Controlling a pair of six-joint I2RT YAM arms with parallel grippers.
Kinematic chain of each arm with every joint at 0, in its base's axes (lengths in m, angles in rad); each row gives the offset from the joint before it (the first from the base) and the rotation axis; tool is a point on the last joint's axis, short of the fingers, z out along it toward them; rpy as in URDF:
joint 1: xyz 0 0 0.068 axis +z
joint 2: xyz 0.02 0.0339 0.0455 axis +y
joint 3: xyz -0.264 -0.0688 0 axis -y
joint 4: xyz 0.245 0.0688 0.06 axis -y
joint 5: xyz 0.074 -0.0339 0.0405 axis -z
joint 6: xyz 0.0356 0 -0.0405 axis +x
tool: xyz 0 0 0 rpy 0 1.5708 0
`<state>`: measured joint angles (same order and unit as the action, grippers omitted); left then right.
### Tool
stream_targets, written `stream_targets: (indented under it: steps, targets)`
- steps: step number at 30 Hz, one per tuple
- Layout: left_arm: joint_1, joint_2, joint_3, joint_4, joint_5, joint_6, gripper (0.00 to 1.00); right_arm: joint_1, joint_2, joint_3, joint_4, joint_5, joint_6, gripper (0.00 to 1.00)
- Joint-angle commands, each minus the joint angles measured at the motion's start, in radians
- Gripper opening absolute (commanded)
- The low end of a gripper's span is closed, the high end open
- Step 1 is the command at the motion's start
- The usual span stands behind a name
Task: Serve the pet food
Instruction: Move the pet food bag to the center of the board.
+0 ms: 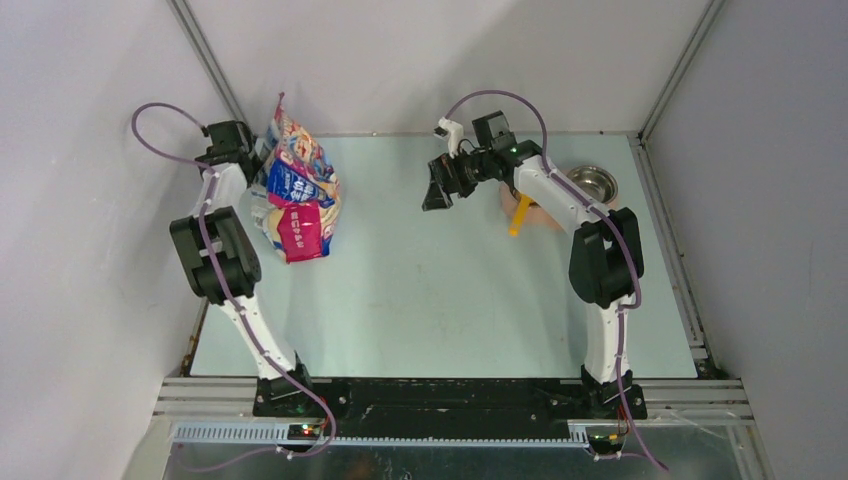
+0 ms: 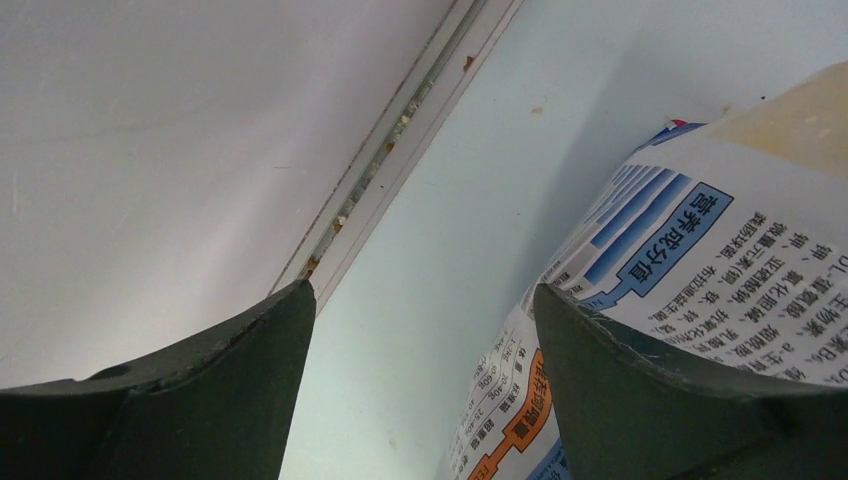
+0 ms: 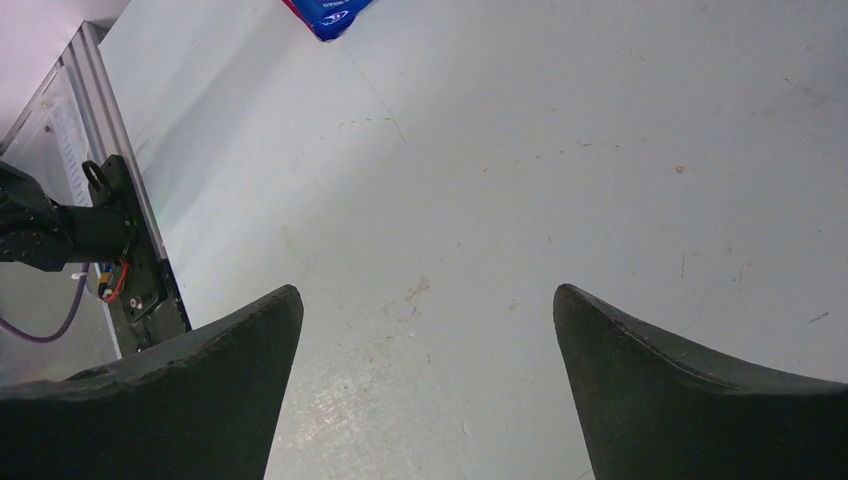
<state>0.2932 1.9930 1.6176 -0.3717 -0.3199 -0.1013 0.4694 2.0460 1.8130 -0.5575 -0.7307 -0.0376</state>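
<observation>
The pet food itself is hidden; no kibble shows in any view. A glossy pink-and-blue printed bag (image 1: 295, 195) stands at the back left of the table. My left gripper (image 1: 248, 150) sits at the bag's left side, by the wall. In the left wrist view this gripper (image 2: 425, 295) is open, with the bag's printed panel (image 2: 690, 240) beside its right finger and partly in the gap. My right gripper (image 1: 440, 185) hangs open over the middle back of the table. The right wrist view shows only bare table between the right gripper's (image 3: 428, 300) fingers.
A yellow scoop handle (image 1: 517, 220) pokes out from under the right arm, next to a tan dish (image 1: 535, 208). A steel bowl (image 1: 592, 183) stands at the back right. The bag's corner (image 3: 330, 15) shows far off in the right wrist view. Walls close three sides.
</observation>
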Motion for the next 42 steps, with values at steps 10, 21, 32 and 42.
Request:
stream_targets:
  steps: [10, 21, 32, 42]
  targets:
    - [-0.132, 0.106, 0.128, -0.209, 0.346, 0.045, 0.86, -0.007, -0.009, 0.064, 0.0, -0.049, 0.008, 0.99]
    - [-0.203, 0.229, 0.275, -0.316, 0.358, 0.057, 0.87, -0.006, 0.018, 0.082, 0.008, -0.082, 0.033, 0.99]
    - [-0.348, 0.253, 0.337, -0.386, 0.555, 0.166, 0.87, -0.037, -0.024, 0.067, -0.008, -0.069, 0.022, 0.99]
    - [-0.474, 0.309, 0.401, -0.486, 0.689, 0.248, 0.88, -0.151, -0.096, 0.009, -0.002, -0.052, -0.005, 0.99]
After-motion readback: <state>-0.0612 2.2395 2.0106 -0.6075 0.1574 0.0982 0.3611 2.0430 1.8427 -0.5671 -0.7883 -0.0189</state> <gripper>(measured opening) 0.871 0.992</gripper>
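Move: To the left hand's right by about 13 cm and some 7 cm back lies the middle of the pet food bag, a few centimetres lower; the open fingers are at its back side. The board's center is roughly 41 cm to the hand's right and 20 cm back. From the right hand, the bag is about 27 cm to the left and level with it in reach; the yellow scoop is some 18 cm right and 2 cm back. Sweeping right, with the fingers still wide open and one finger against the back of the bag, the left hand pushes the bag inward: first slowly, then quickly, some 26 cm right and 8 cm forward, while turning about 50 degrees clockwise. Late on, the open right hand shifts about 4 cm right and 3 cm forward, towards the scoop side. ##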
